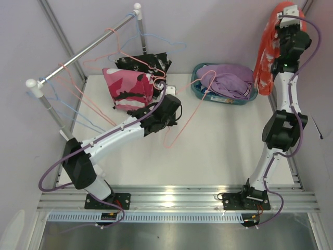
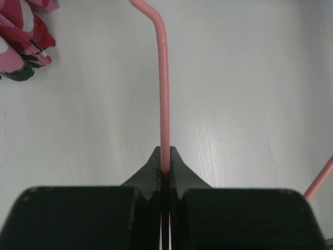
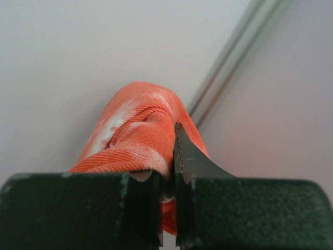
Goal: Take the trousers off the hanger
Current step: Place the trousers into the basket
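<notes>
My left gripper (image 1: 169, 100) (image 2: 165, 156) is shut on the thin wire of a pink hanger (image 1: 167, 141) (image 2: 164, 94) well above the white table. High at the back right, my right gripper (image 1: 284, 16) (image 3: 174, 151) is shut on the orange trousers (image 1: 268, 57) (image 3: 132, 138), which hang down from it. The pink-magenta patterned trousers (image 1: 127, 86) (image 2: 21, 31) lie on the table to the left of the left gripper. Behind them lie the black speckled trousers (image 1: 143, 61). The lavender trousers (image 1: 229, 80) fill a teal basket (image 1: 199, 88).
A metal rail (image 1: 83, 52) on two white-capped posts crosses the back left. Empty blue and pink wire hangers (image 1: 156, 39) hang on it. The grey wall and a metal frame post stand close behind the right gripper.
</notes>
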Controlling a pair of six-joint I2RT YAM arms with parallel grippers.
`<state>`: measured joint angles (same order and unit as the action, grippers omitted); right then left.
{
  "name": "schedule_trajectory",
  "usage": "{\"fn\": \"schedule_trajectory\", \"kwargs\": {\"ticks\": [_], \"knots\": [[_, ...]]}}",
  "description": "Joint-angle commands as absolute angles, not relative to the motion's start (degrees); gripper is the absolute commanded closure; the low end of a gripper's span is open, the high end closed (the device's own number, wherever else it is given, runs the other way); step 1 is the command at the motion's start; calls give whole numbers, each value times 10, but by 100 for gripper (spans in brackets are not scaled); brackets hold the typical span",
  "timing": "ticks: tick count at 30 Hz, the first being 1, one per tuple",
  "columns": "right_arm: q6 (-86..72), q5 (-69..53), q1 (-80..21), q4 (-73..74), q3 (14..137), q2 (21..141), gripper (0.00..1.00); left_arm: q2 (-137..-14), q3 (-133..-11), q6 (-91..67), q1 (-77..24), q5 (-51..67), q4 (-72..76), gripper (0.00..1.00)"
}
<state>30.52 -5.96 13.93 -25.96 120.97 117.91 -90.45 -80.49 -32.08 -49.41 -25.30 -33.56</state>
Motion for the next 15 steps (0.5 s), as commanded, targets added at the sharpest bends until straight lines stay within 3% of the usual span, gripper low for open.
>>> {"fn": "schedule_trajectory", "kwargs": {"ticks": [1, 15], "knots": [[323, -99, 113, -387, 1241, 1184, 100, -895, -835, -305, -490, -269, -323, 100], [338, -48, -37, -340, 1299, 1256, 100, -828, -756, -309, -476, -274, -307, 100]]}}
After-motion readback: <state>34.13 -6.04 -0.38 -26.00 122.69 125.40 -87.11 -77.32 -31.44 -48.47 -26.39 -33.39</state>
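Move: The open basket, where the orange trousers held in the right hand are being taken, lies some 18 cm to that hand's left, about 8 cm farther out and 46 cm below. The purple trousers fill it at the same spot, about 44 cm below the hand. The pink hanger in the left fingers has its middle roughly 35 cm left, 18 cm nearer and 28 cm lower. From the left hand, the basket is about 36 cm ahead, 27 cm right and 16 cm below. The orange trousers, still pinched and hanging from the right hand, are swept left about 15 cm towards the basket; early on the hand also reaches forward and sinks some 6 cm each, then travels nearly level. It turns about 15 degrees counter-clockwise and keeps its grip. The left hand eases 2 cm left, keeping hold of the pink hanger. ##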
